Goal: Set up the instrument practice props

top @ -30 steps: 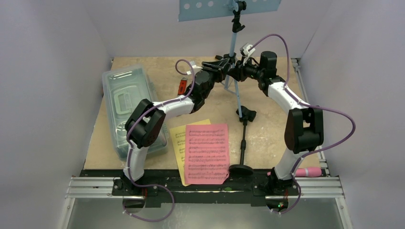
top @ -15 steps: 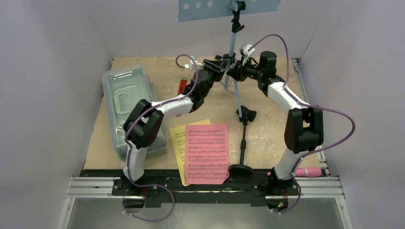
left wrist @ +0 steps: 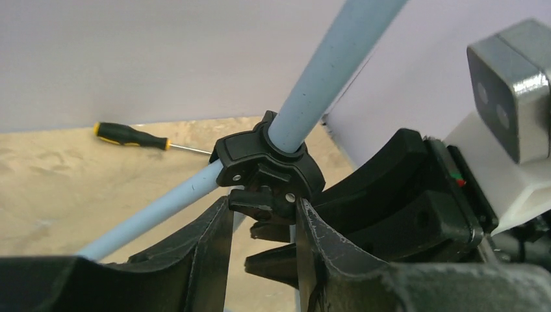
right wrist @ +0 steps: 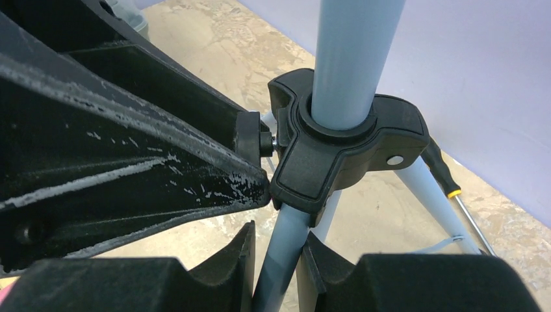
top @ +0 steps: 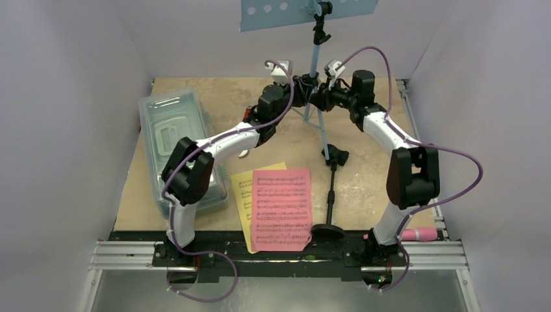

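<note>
The light blue music stand (top: pixel 314 62) stands upright at the back, its perforated desk (top: pixel 286 12) at the top edge. My left gripper (top: pixel 301 84) is at the tripod's black hub (left wrist: pixel 263 162), and its jaws close on the hub's tightening knob (left wrist: pixel 266 198). My right gripper (top: pixel 320 97) is shut on a light blue tripod leg (right wrist: pixel 282 250) just under the hub (right wrist: pixel 338 149). The pink page (top: pixel 281 208) lies over the yellow page (top: pixel 242 192) at the front. The black mic stand (top: pixel 332 188) lies flat, its round base (top: pixel 327 231) nearest. The pink microphone (top: pixel 419 233) lies at the front right edge.
A clear lidded box (top: pixel 170 140) sits at the left, under the left arm's elbow. A red-handled tool (top: pixel 247 114) is mostly hidden behind the left arm. A yellow-and-black screwdriver (left wrist: pixel 130 135) lies by the back wall and also shows in the right wrist view (right wrist: pixel 445 179).
My left arm has turned its gripper at the tripod hub. The right gripper has stayed on the tripod leg.
</note>
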Motion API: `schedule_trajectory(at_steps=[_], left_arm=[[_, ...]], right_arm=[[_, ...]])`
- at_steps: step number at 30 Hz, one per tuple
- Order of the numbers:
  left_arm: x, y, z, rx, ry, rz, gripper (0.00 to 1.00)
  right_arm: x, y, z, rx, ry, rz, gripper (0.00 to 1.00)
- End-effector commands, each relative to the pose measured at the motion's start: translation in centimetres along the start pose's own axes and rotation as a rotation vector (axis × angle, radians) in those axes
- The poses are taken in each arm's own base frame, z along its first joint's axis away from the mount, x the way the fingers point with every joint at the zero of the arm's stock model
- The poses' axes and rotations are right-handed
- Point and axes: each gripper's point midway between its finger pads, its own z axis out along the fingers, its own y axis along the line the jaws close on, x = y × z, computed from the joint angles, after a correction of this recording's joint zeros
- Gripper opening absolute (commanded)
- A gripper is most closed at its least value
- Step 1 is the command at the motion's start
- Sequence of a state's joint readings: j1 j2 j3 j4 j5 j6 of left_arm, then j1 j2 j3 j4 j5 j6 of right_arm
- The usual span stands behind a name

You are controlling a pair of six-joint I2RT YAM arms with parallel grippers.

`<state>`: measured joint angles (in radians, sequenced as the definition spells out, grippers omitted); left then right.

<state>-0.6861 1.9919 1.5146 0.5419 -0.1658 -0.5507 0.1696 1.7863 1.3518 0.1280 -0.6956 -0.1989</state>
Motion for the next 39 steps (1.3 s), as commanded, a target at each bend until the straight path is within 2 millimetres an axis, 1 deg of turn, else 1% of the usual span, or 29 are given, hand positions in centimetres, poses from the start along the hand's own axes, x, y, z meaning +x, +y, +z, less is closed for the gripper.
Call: schedule_trajectory(at_steps=[1,4,6,7,9,10,11,12,13,14,15,16,18,21,24,25,26,27,28,31,33,35,36,38,39], left_arm=[[-1.3,-0.9,-0.4,0.051,0.068,0.403,0.00],[-1.2,-1.0,-1.0,0.050,0.103,0.490,0.00],[-1.6,-0.9,-1.6,0.039,0.118,0.497,0.00],[-2.0,-0.9,-1.9,0.025,0.124,0.481,0.05],[-2.7,-1.3,-2.6,0.011,0.152,0.418,0.30],[-3.2,-1.8,-3.1,0.015,0.172,0.369,0.41],[-3.3,-2.1,-3.9,0.020,0.209,0.338,0.51],[-3.9,-2.8,-4.6,0.034,0.224,0.309,0.59],[-4.8,-3.6,-5.4,0.057,0.219,0.286,0.67],[-5.2,-4.1,-6.6,0.075,0.240,0.275,0.76],[-6.8,-4.9,-8.1,0.093,0.219,0.267,0.83],[-7.6,-5.0,-9.3,0.094,0.209,0.262,0.87],[-9.6,-4.8,-11.4,0.065,0.165,0.259,0.89],[-12.5,-3.4,-14.1,-0.014,0.092,0.267,0.91],[-14.1,-1.5,-16.0,-0.100,0.031,0.307,0.91],[-14.0,-0.5,-16.6,-0.137,0.025,0.324,0.90],[-14.6,0.0,-16.9,-0.163,-0.013,0.318,0.90],[-14.5,0.6,-17.3,-0.183,-0.024,0.318,0.90],[-14.1,1.2,-17.6,-0.196,-0.025,0.324,0.90],[-13.2,2.4,-18.7,-0.219,-0.027,0.345,0.88],[-12.9,3.1,-19.2,-0.233,-0.019,0.361,0.88],[-13.1,2.9,-19.6,-0.221,-0.005,0.377,0.88],[-12.9,2.9,-19.8,-0.212,0.002,0.391,0.87],[-12.3,3.2,-19.9,-0.204,0.005,0.421,0.87],[-12.1,3.7,-19.9,-0.223,0.010,0.425,0.87]], right_arm=[[5.4,-0.4,0.4,0.011,0.129,-0.045,0.00],[5.6,-0.5,0.6,0.014,0.134,-0.045,0.00],[5.7,-0.5,0.7,0.023,0.139,-0.045,0.00],[5.7,-0.6,0.7,0.031,0.142,-0.043,0.00],[5.7,-1.1,0.7,0.062,0.148,-0.037,0.00],[5.8,-1.3,0.7,0.077,0.153,-0.033,0.00],[5.7,-1.9,0.6,0.118,0.156,-0.027,0.00],[5.7,-2.1,0.5,0.141,0.158,-0.020,0.00],[5.6,-2.3,0.5,0.157,0.157,-0.018,0.00],[5.5,-2.5,0.4,0.181,0.160,-0.013,0.00],[5.2,-2.8,0.2,0.209,0.161,-0.008,0.03],[5.3,-2.9,0.0,0.227,0.166,-0.002,0.07],[5.2,-3.1,-0.5,0.265,0.174,0.004,0.17],[4.9,-3.4,-1.4,0.334,0.182,0.015,0.31],[3.7,-3.1,-2.1,0.387,0.172,0.068,0.42],[3.1,-3.3,-2.6,0.414,0.167,0.099,0.45],[2.1,-3.3,-3.0,0.437,0.146,0.127,0.48],[1.1,-3.1,-3.6,0.452,0.125,0.147,0.52],[0.6,-2.9,-4.1,0.465,0.114,0.177,0.55],[-1.8,-1.7,-5.8,0.485,0.078,0.239,0.61],[-2.9,-1.0,-7.0,0.505,0.063,0.278,0.60],[-4.0,-1.1,-8.3,0.559,0.041,0.342,0.57],[-4.6,-0.9,-8.8,0.571,0.030,0.370,0.56],[-6.2,-0.6,-9.6,0.598,-0.021,0.431,0.58],[-7.3,-0.5,-10.0,0.611,-0.062,0.458,0.60]])
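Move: The left fingers already pinch the clamp knob on the tripod hub. From that hand the screwdriver lies about 13 cm ahead and 5 cm right, and the red wrench about 6 cm back and 24 cm left, both some 26 cm lower. The right fingers still hold the tripod leg just under the hub; the knob is about 3 cm ahead, 4 cm left and 5 cm above them. Left twists the knob about 20 degrees, releases, retreats 20 cm left-back; right frees the leg, backs off rightward. ##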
